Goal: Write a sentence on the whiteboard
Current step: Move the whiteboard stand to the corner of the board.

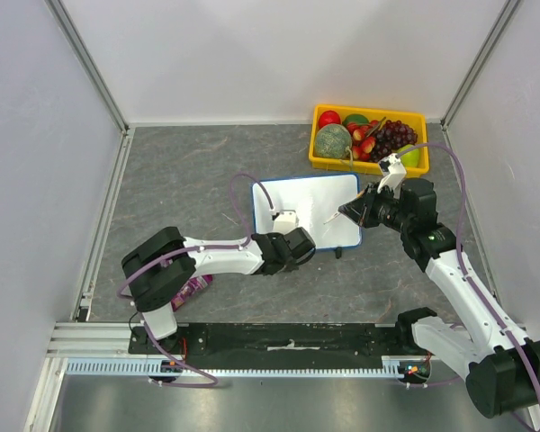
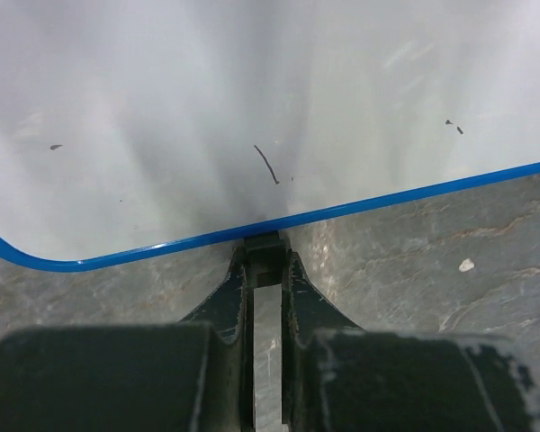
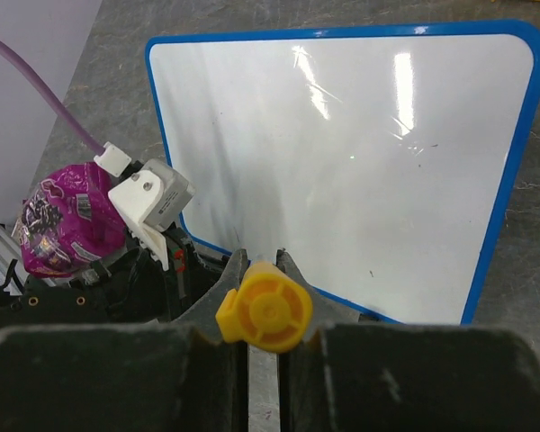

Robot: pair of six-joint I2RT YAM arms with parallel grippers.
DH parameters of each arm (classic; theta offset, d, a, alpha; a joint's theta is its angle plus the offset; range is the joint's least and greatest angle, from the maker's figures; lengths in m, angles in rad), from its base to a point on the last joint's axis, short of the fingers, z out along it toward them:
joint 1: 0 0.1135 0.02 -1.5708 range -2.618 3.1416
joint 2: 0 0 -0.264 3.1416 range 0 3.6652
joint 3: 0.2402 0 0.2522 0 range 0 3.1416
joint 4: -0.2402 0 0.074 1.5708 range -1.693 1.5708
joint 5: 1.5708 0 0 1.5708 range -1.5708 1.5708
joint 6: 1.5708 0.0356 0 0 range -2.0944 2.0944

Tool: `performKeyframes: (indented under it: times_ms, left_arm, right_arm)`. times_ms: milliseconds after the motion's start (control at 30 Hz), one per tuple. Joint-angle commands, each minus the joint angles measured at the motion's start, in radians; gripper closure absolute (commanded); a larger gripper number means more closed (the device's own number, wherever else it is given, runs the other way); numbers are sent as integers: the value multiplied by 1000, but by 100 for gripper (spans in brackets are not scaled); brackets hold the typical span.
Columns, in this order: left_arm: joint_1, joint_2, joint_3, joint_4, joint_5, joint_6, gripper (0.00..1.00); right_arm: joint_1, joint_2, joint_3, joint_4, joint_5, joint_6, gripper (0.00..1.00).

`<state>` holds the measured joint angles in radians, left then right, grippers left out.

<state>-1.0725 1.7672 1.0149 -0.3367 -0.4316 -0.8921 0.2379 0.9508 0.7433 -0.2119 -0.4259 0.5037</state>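
The whiteboard (image 1: 306, 202) lies flat mid-table, blue-framed. No sentence shows on it; its white face (image 2: 252, 99) carries only a short dark stroke and a few specks. My left gripper (image 1: 290, 236) sits at the board's near edge, its jaws (image 2: 266, 247) shut on a small black foot under the blue rim. My right gripper (image 1: 353, 212) hovers at the board's right side (image 3: 360, 162), shut (image 3: 263, 270) on a white marker (image 1: 335, 216). The marker's yellow end (image 3: 264, 310) faces the camera and its tip points over the board.
A yellow tray (image 1: 320, 162) of fruit stands just behind the board's far right corner. A purple packet (image 1: 193, 288) lies by the left arm, also seen in the right wrist view (image 3: 63, 225). White walls enclose three sides.
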Motion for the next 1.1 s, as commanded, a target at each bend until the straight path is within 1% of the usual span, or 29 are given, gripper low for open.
performKeyframes:
  times_ms: [0,133,500,700,733,800,867,900,933,967,1033,1067]
  left_arm:
    - [-58,-11,-47,-212,1,-91,98]
    - [-119,-12,-48,-277,10,-181,98]
    - [-316,-43,-75,-387,36,-448,98]
    - [-382,-40,-56,-406,54,-504,97]
    - [-388,-35,-53,-409,56,-511,94]
    - [-399,-29,-49,-409,59,-515,85]
    - [-411,-26,-41,-407,60,-515,71]
    - [-417,-25,-36,-407,59,-513,59]
    - [-423,-25,-30,-407,56,-512,51]
    - [-428,-25,-26,-407,53,-510,45]
    - [-440,-29,-16,-409,42,-505,39]
    - [-448,-34,-13,-406,40,-504,39]
  right_arm:
    - [-5,-24,16,6,-30,-10,100]
    - [-5,-40,8,6,-39,-4,100]
    - [-6,-101,-19,-18,-70,6,100]
    - [-6,-135,-32,-40,-73,7,100]
    - [-5,-139,-32,-44,-73,7,100]
    - [-5,-150,-33,-49,-71,7,100]
    - [-6,-159,-33,-56,-70,7,100]
    - [-5,-165,-33,-60,-70,7,100]
    - [-5,-170,-32,-63,-68,7,100]
    - [-5,-172,-32,-64,-68,7,100]
    - [-5,-181,-30,-72,-68,4,100]
    - [-5,-181,-28,-73,-70,6,100]
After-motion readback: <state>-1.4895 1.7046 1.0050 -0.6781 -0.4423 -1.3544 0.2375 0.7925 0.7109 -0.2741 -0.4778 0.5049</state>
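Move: The whiteboard's left stand foot is already shut in the left fingers; the table's near edge, towards which it is taken, lies about 19 cm straight back and 2 cm below. The whiteboard's middle is some 13 cm ahead and 5 cm right of this hand, the right stand foot about 13 cm right and 2 cm ahead. From the right hand, which holds the marker, the near edge is roughly 25 cm straight back, the whiteboard's middle 8 cm ahead and 10 cm left, both 20 cm below. The whiteboard is dragged back by its left stand foot, the left fingers keeping their pinch as the hand slides level about 12 to 13 cm towards the table's near edge. Then they open and let go of the foot while the hand backs some 3 cm farther, tipping a little steeper. The right hand keeps its marker and drifts 3 cm back and slightly up. ##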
